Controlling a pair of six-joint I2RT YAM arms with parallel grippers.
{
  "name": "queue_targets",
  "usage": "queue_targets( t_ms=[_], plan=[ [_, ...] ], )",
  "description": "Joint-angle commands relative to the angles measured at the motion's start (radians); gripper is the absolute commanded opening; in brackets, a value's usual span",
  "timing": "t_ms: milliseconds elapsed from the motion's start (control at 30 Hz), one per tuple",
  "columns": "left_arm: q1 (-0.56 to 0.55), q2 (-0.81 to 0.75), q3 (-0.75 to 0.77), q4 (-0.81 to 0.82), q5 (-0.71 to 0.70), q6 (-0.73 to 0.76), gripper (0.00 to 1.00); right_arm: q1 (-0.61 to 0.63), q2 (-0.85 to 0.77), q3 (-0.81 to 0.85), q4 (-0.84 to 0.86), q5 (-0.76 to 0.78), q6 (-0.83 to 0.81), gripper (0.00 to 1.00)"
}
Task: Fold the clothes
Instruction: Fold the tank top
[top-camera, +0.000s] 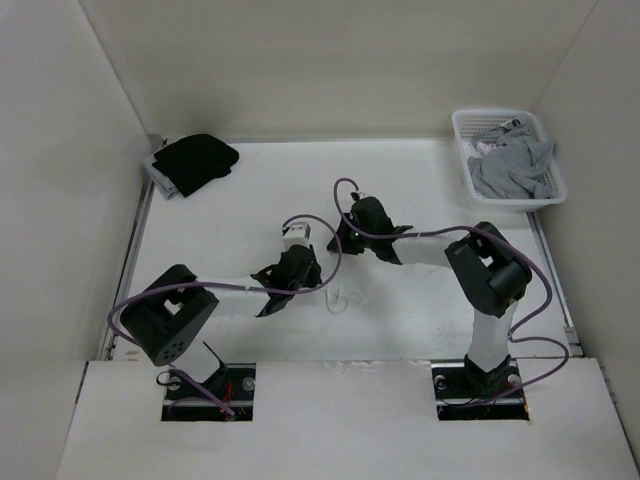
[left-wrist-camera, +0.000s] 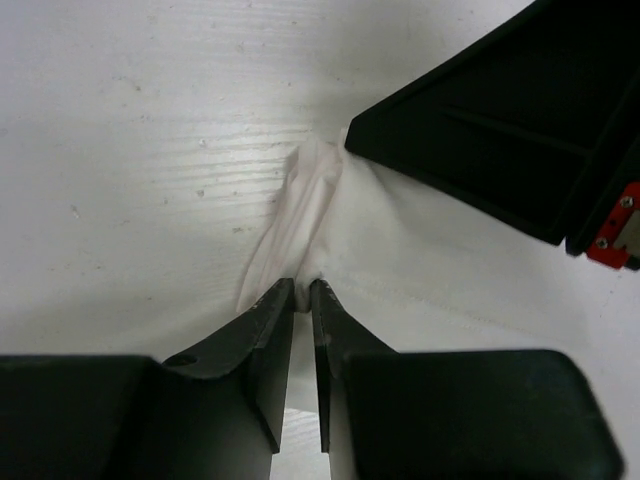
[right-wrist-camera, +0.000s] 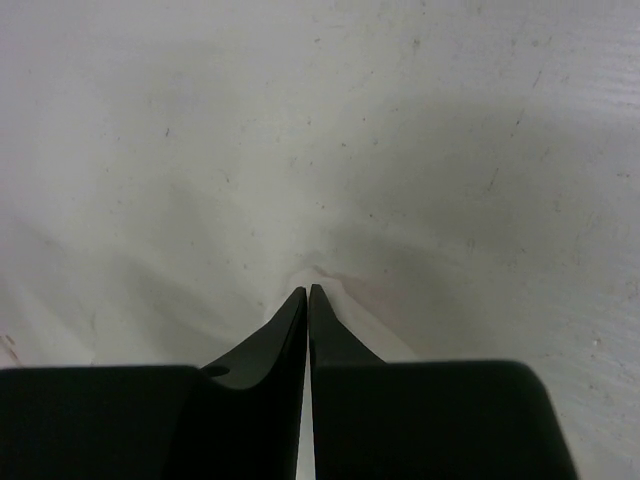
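Observation:
The clothes (top-camera: 340, 298) are a white tank top lying flat on the white table, hard to tell from it in the top view, where only a thin strap loop shows. My left gripper (left-wrist-camera: 302, 284) is slightly open around a bunched ridge of the clothes (left-wrist-camera: 310, 200); from above it sits mid-table (top-camera: 290, 275). My right gripper (right-wrist-camera: 308, 290) is shut on a small raised fold of the clothes (right-wrist-camera: 350, 292). It stands just right of the left one (top-camera: 350, 238), and its black body fills the upper right of the left wrist view (left-wrist-camera: 500, 120).
A white basket (top-camera: 465, 125) at the back right holds a grey garment (top-camera: 510, 165). A black garment (top-camera: 195, 162) lies folded at the back left. White walls close in the table on three sides.

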Motion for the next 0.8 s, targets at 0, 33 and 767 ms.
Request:
queue_targets(
  t_ms=[0, 33, 767],
  plan=[
    [0.02, -0.059, -0.045, 0.04, 0.018, -0.055, 0.12, -0.024, 0.033, 0.021, 0.105, -0.032, 0.004, 0.07],
    [0.025, -0.067, -0.059, 0.04, 0.026, -0.069, 0.12, -0.029, 0.044, 0.024, 0.117, -0.038, 0.005, 0.08],
    [0.189, -0.688, -0.163, -0.242, 0.032, -0.063, 0.51, -0.096, -0.654, -0.395, 0.267, 0.08, -0.064, 0.5]
  ],
)
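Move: At the left fingertips, pinched almost at table level, is the near-left corner of the folded tank top; its middle lies about 4 cm to that hand's right and 2 cm farther out. From the right hand, whose shut tips are at the far-left corner, the middle is some 6 cm back, 2 cm to the right and 1 cm below. The loose straps stick out about 6 cm nearer the bases than the middle, roughly in line with it. Drawing the two corners of the tank top apart, the left hand drags its pinched corner some 3 cm left and a little back along the table, while the right presses its corner 2.5 cm forward and slightly down. Then both sets of fingers open to about half and come free: the left rises about 11 cm and goes on left, the right climbs some 15 cm from its low point or more, swinging back and right with its fingers tipping up. ##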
